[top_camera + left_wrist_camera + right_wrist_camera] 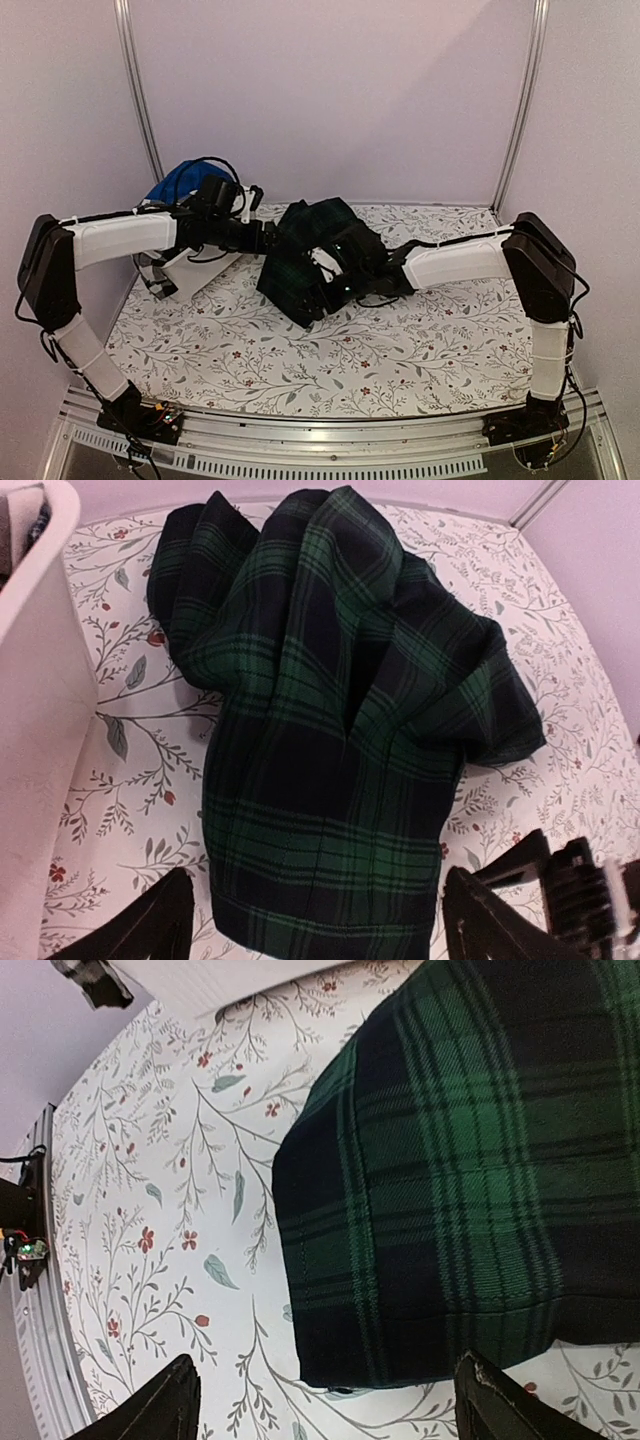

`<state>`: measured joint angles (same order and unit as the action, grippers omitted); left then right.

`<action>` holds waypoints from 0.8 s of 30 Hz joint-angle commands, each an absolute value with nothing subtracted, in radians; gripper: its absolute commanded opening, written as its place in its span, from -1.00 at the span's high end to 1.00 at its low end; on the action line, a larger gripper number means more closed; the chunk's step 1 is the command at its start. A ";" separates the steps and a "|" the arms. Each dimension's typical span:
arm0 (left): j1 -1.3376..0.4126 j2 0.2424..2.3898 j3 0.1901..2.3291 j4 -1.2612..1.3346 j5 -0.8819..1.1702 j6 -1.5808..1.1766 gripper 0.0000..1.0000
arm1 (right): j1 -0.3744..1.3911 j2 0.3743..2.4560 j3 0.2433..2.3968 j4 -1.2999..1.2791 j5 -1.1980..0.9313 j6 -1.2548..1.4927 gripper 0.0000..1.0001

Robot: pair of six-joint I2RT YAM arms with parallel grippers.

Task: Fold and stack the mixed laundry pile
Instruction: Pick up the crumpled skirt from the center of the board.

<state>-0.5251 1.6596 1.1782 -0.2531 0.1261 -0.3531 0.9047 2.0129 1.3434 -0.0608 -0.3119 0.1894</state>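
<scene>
A dark green-navy tartan garment [310, 250] lies bunched on the floral table, near its back middle. My left gripper [262, 238] is open at the garment's left side. In the left wrist view the tartan [340, 710] fills the middle of the frame, and its hem lies between the spread fingers of the left gripper [315, 930]. My right gripper [335, 278] is open at the garment's right front. In the right wrist view a tartan corner [450, 1180] lies flat just ahead of the right gripper [325, 1410]. A bright blue garment [175, 185] sits in the tub.
A white plastic tub [195, 265] stands at the back left, its wall close beside the left gripper [30, 680]. The floral tablecloth [400, 350] covers the table. A metal rail [330, 455] runs along the near edge. Walls enclose the back and sides.
</scene>
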 commanded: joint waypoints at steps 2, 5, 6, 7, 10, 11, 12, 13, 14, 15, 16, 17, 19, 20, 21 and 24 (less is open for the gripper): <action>-0.495 1.590 1.176 -0.238 0.102 -0.357 -0.72 | 0.974 2.134 1.441 -0.171 -0.182 0.122 -0.76; -0.484 1.583 1.171 -0.236 0.104 -0.361 -0.73 | 0.983 2.207 1.509 -0.212 -0.140 0.117 -0.75; -0.482 1.581 1.170 -0.236 0.106 -0.361 -0.73 | 0.983 2.225 1.532 -0.231 -0.119 0.118 -0.74; -0.481 1.578 1.170 -0.237 0.105 -0.362 -0.73 | 0.983 2.249 1.548 -0.250 -0.091 0.119 -0.72; -0.476 1.573 1.173 -0.237 0.109 -0.360 -0.73 | 0.983 2.288 1.539 -0.292 0.020 0.125 -0.57; -0.475 1.571 1.175 -0.238 0.109 -0.357 -0.73 | 0.980 2.290 1.516 -0.297 0.052 0.130 -0.45; -0.474 1.570 1.176 -0.238 0.108 -0.356 -0.73 | 0.974 2.280 1.483 -0.298 0.075 0.133 -0.28; -0.472 1.569 1.178 -0.238 0.109 -0.353 -0.74 | 0.961 2.268 1.448 -0.296 0.085 0.140 -0.06; -0.472 1.569 1.180 -0.238 0.111 -0.350 -0.74 | 0.943 2.253 1.406 -0.291 0.082 0.153 0.18; -0.472 1.568 1.182 -0.237 0.114 -0.347 -0.73 | 0.921 2.224 1.364 -0.285 0.072 0.160 0.45; -0.472 1.570 1.183 -0.236 0.115 -0.344 -0.73 | 0.902 2.204 1.324 -0.277 0.071 0.166 0.92; -0.472 1.572 1.185 -0.235 0.118 -0.340 -0.74 | 0.886 2.174 1.286 -0.274 0.081 0.170 1.00; -0.472 1.577 1.182 -0.226 0.129 -0.333 -0.73 | 0.861 2.101 1.221 -0.272 0.097 0.173 1.00; -0.472 1.579 1.178 -0.219 0.138 -0.329 -0.74 | 0.850 2.060 1.192 -0.272 0.102 0.169 1.00; -0.474 1.581 1.169 -0.208 0.150 -0.323 -0.74 | 0.840 2.028 1.166 -0.272 0.108 0.168 1.00; -0.508 1.577 1.122 -0.152 0.157 -0.269 -0.77 | 0.803 1.892 1.101 -0.259 0.074 0.164 1.00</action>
<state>-0.4820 1.6009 1.1748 -0.2298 0.1329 -0.3351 0.8482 2.0029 1.1950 -0.1387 0.0483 0.1570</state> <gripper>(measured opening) 0.876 0.046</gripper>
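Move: The skirt's near edge lies almost under my open right fingers, about 8 cm down and only some 2 cm ahead and 2 cm left. The skirt's middle is straight ahead of this hand, roughly 16 cm out and 7 cm below; the laundry bin stands about 28 cm left and 20 cm ahead, about level in height. From my left hand the near edge lies some 10 cm back, 8 cm right and 13 cm down. I sink my right hand about 7 cm onto the skirt's near edge, tipping the fingers more steeply down and shutting them from wide open to pinch the cloth. Then, staying low, I drag the edge some 11 cm to the right and slightly forward while the hand swings clockwise. My left hand, empty and open, lifts about 3 cm and eases a little left. ##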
